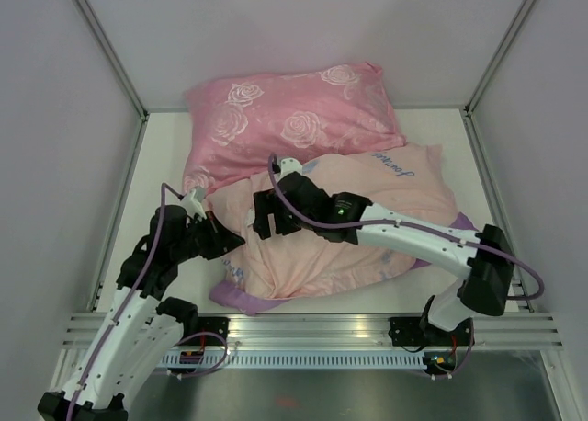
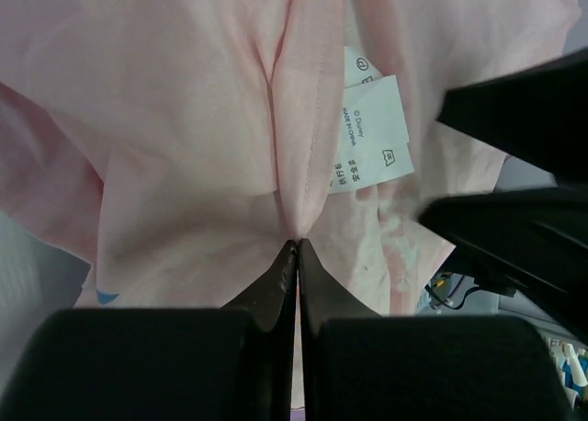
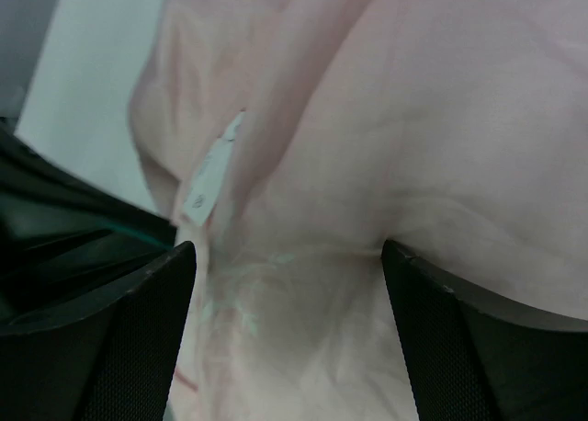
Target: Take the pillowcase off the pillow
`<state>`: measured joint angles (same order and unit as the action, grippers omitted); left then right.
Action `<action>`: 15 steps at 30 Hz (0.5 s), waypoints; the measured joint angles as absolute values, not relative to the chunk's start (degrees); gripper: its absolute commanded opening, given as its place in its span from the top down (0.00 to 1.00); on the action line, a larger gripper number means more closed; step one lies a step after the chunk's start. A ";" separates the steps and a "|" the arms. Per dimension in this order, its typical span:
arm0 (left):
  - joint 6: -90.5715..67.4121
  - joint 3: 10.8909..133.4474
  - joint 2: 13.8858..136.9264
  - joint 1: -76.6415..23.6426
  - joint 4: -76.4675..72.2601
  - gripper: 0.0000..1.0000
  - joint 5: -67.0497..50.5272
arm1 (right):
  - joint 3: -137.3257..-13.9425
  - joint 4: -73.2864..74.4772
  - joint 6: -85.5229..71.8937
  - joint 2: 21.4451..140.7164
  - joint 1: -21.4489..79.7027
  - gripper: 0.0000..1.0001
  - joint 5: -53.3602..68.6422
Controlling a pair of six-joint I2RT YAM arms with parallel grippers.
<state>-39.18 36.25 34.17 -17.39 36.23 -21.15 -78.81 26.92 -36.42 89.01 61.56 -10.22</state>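
The pillowcase [image 1: 404, 177] lies inside out in the middle of the table, pale pink with purple edges [image 1: 241, 300], bulging over whatever fills it. The pillow is in view behind it. My left gripper [image 1: 220, 240] is at the case's left end, shut on a pinched fold of the fabric [image 2: 297, 244] just below a white care label [image 2: 367, 118]. My right gripper [image 1: 266, 217] is close beside it, just above the pillowcase [image 3: 367, 145]. It stands open [image 3: 287, 256], the cloth lying beyond its wide-spread fingers [image 3: 138, 338].
A pink rose-patterned pillow [image 1: 294, 118] lies behind the pillowcase, touching it. Grey walls and metal frame posts [image 1: 110, 58] enclose the white table [image 1: 165, 154] on three sides. The right arm [image 1: 423, 242] stretches across the case from the right.
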 measured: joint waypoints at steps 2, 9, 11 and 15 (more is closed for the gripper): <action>-39.18 36.25 33.45 -17.39 36.51 0.98 -21.12 | -78.81 27.14 -36.62 91.85 61.56 0.16 -11.20; -39.22 36.25 33.91 -17.39 37.45 0.98 -20.93 | -81.97 27.92 -37.71 96.97 61.95 0.52 -14.98; -39.44 36.25 34.28 -17.39 37.65 0.98 -20.38 | -82.35 28.62 -38.54 97.23 62.08 0.63 -17.08; -39.66 36.25 34.81 -17.39 38.02 0.98 -18.87 | -79.81 28.86 -40.07 95.42 62.30 0.75 -21.34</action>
<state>-39.66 36.25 34.81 -17.39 38.02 -18.87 -79.81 28.86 -40.07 95.42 62.30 -21.34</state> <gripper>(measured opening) 0.025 0.302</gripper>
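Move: The fold along the pillowcase's opening that the right fingers go for lies about 4 cm below the right hand, 2 cm ahead and 1 cm to its right. The white label is roughly 4 cm ahead of that hand, 5 cm left and 5 cm below; the edge the left fingers hold is some 8 cm left, 1 cm back and 4 cm below. From the left hand, the right hand's fold is about 9 cm right and 3 cm ahead, 1 cm lower. The right hand drops about 4 cm onto the pink inside-out pillowcase and eases some 2.5 cm forward, drifting slightly left and then back right, while its wide-open fingers close most of the way around the fold beside the opening and the hand turns about 10 degrees clockwise. The left hand stays almost in place with shut fingers, keeping its pinch on the edge on the other side of the label and sinking only about a centimetre. ##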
